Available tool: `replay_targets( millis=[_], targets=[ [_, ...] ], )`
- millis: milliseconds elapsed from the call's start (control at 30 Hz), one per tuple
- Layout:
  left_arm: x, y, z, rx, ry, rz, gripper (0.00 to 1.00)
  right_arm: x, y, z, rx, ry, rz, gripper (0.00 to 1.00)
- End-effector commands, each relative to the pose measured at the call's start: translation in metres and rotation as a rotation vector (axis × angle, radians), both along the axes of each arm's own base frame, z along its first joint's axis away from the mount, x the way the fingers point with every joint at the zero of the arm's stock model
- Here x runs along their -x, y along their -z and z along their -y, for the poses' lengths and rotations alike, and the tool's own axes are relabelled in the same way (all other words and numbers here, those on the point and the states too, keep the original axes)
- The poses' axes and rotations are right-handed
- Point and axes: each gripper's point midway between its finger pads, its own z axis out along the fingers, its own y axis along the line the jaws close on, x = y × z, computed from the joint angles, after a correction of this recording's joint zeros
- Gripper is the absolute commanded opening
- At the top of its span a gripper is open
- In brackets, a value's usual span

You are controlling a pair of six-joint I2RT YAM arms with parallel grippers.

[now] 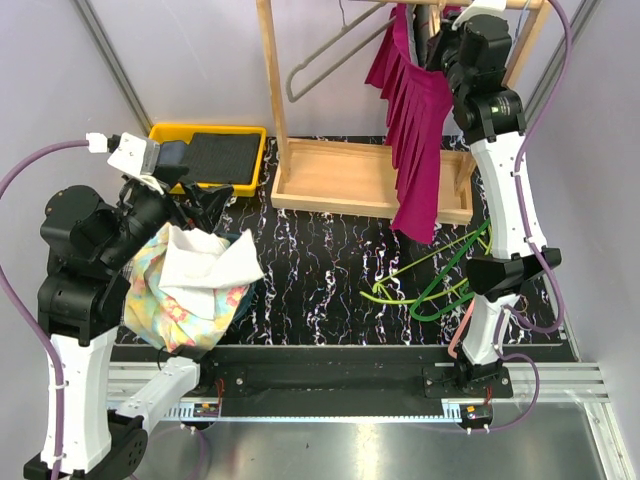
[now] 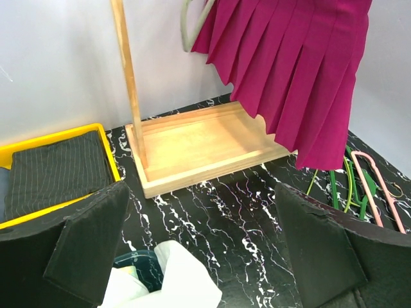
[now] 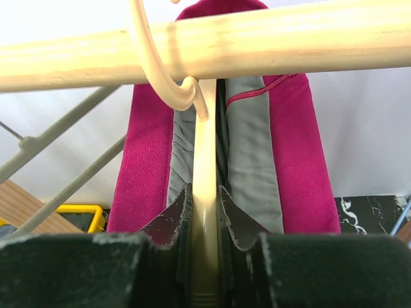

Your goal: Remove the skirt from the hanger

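A magenta pleated skirt hangs from a cream hanger, whose hook sits over the wooden rail of the rack. In the right wrist view the skirt's grey-lined waistband lies on both sides of the hanger. My right gripper is up at the rail, shut on the hanger's cream body. My left gripper is open and holds nothing, high over the table at the left, well away from the skirt.
The rack's wooden base tray stands at the back centre. An empty grey hanger hangs beside the skirt. A yellow bin holds dark striped cloth. A clothes pile lies front left. Loose green hangers lie at the right.
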Motion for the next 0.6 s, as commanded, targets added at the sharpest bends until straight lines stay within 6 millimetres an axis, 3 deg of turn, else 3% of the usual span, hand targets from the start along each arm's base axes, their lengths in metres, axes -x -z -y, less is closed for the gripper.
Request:
replay_targets(
  millis=[0, 67, 100, 267, 367, 533, 567],
  targets=[
    [0.002, -0.007, -0.005, -0.006, -0.024, 0.042, 0.99, 0.046, -0.128, 0.014, -0.133, -0.016, 0.393, 0.0],
    [0.002, -0.006, -0.005, -0.005, -0.022, 0.039, 0.99, 0.043, -0.116, 0.015, -0.116, -0.007, 0.353, 0.0],
    [0.002, -0.006, -0.004, -0.004, -0.019, 0.038, 0.99, 0.035, -0.1, 0.014, -0.102, -0.001, 0.315, 0.0],
    [0.002, -0.007, -0.005, -0.003, -0.022, 0.041, 0.99, 0.047, -0.085, 0.012, -0.112, -0.023, 0.265, 0.0],
    [0.003, -0.008, -0.004, -0.002, -0.021, 0.041, 0.99, 0.057, -0.064, 0.005, -0.122, -0.068, 0.202, 0.0],
    [0.002, -0.008, -0.003, 0.004, -0.014, 0.04, 0.99, 0.098, -0.022, -0.012, -0.131, -0.19, 0.104, 0.0],
    [0.002, -0.009, -0.002, 0.008, -0.011, 0.038, 0.99, 0.101, 0.0, -0.016, -0.122, -0.206, 0.058, 0.0]
  ],
)
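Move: My right fingers already hold the near arm of the wooden hanger. The magenta skirt on it has its middle about 8 cm ahead, 3 cm left and 15 cm below that hand. The rack's rail crosses about 8 cm ahead, level sideways and some 4 cm higher. The grey hanger's middle is roughly 6 cm ahead, 16 cm left and level in height. From my left hand the skirt lies about 35 cm ahead, 38 cm right and 8 cm lower. Keeping my pinch on the wooden hanger, I nudge it up barely 1 cm to lift its hook off the rail. Then I draw my right hand back towards me about 5 cm and down some 4 cm from that top, bringing hanger and skirt out from under the rail with the wrist swinging about 5 degrees counter-clockwise. ##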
